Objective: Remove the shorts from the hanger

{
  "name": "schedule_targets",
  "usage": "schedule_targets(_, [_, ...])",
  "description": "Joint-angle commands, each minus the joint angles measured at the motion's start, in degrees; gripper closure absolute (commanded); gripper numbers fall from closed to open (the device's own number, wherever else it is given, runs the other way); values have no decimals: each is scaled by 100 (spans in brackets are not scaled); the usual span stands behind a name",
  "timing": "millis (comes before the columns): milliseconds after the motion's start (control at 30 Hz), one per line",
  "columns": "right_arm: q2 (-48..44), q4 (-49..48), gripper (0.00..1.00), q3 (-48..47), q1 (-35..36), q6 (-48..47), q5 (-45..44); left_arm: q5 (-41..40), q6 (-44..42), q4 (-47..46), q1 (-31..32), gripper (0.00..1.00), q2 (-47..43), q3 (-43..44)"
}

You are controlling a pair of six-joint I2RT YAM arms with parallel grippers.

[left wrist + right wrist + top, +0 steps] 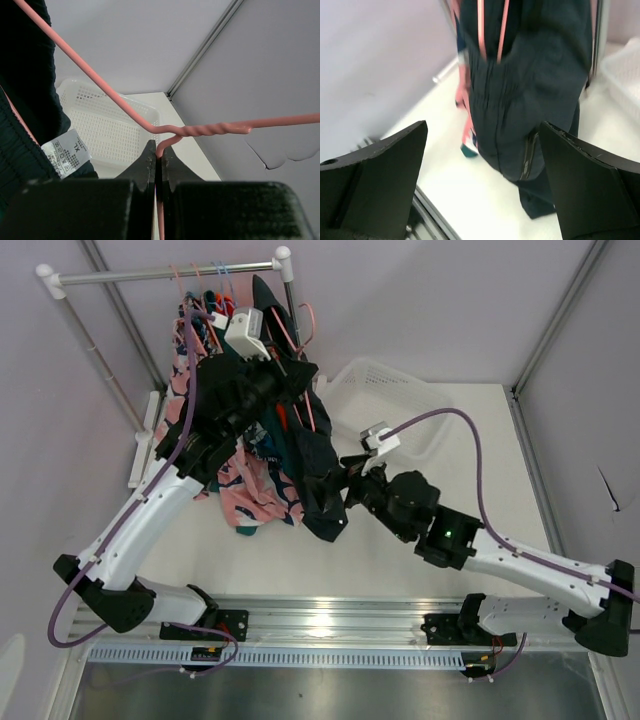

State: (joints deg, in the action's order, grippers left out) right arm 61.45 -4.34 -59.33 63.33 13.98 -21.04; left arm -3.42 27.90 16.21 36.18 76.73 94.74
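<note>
A pink wire hanger carries the black shorts, which hang down off it to the table. My left gripper is shut on the hanger's neck just below its twisted part; from above the left gripper sits beside the rack. The waistband and an XL label of the black shorts fill the left of the left wrist view. My right gripper is open, its fingers wide apart, a short way from the shorts. In the top view the right gripper is at the shorts' right edge.
More shorts hang on the rack at the back left, among them a pink pair with a dark print that trails onto the table. A white mesh basket stands at the back right. Walls close in on both sides.
</note>
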Motion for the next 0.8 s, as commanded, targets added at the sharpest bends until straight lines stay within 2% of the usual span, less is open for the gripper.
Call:
schedule_targets(0, [296, -303, 0, 35, 127, 62, -532, -88, -171, -373, -24, 100, -88, 396])
schedule_targets(100, [769, -856, 0, -33, 57, -421, -612, -97, -153, -346, -24, 100, -158, 396])
schedule_targets(167, [1096, -858, 2, -314, -127, -614, -516, -123, -136, -373, -24, 100, -228, 335])
schedule_targets(233, [1448, -648, 34, -763, -233, -642, -322, -159, -171, -338, -24, 100, -246, 352])
schedule_targets(267, [1510, -604, 55, -825, -233, -616, -305, -220, -197, -259, -24, 100, -255, 422])
schedule_targets(300, [1536, -621, 80, -834, -225, -511, -278, -255, -232, -206, -32, 100, -264, 501])
schedule_targets(333, [1510, -630, 91, -739, -190, -440, -208, -290, -267, -145, -41, 100, -246, 554])
schedule_targets(367, [1475, -621, 97, -651, -137, -353, -208, -308, -328, -22, -59, 100, -229, 676])
schedule_targets(400, [1432, -577, 100, -554, -85, -274, -225, -308, -355, 31, -111, 100, -202, 808])
schedule_targets(567, [634, -472, 100, 595, 608, 350, -603, -282, -487, 304, -375, 100, 0, 1405])
schedule_targets(767, [-202, 388, 100, 1143, 1497, 782, -1508, 122, -242, 550, -990, 100, 544, 2425])
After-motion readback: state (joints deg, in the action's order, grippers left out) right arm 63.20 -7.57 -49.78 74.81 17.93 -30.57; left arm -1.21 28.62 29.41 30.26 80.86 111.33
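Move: The hanging part of the dark shorts that the open right hand goes for is about 5 cm ahead of it, 5 cm to its left and 6 cm lower. The white basket stands some 30 cm ahead of that hand, 14 cm to its right and 33 cm below, and the pink floral garment hangs about 14 cm ahead, 18 cm to its left and 15 cm down. From the left hand, still gripping the hanger's twisted neck, that part of the shorts is some 7 cm back, 3 cm left and 17 cm below. Down, forward and to the left, about 5 cm each way, the right hand reaches into the hanging shorts and pinches the cloth shut, then swings around and pulls it back nearly 10 cm, drifting slightly down and right. Meanwhile the left hand keeps its pinch on the hanger and, as the pull begins, draws it up and left by roughly 4 cm each. ##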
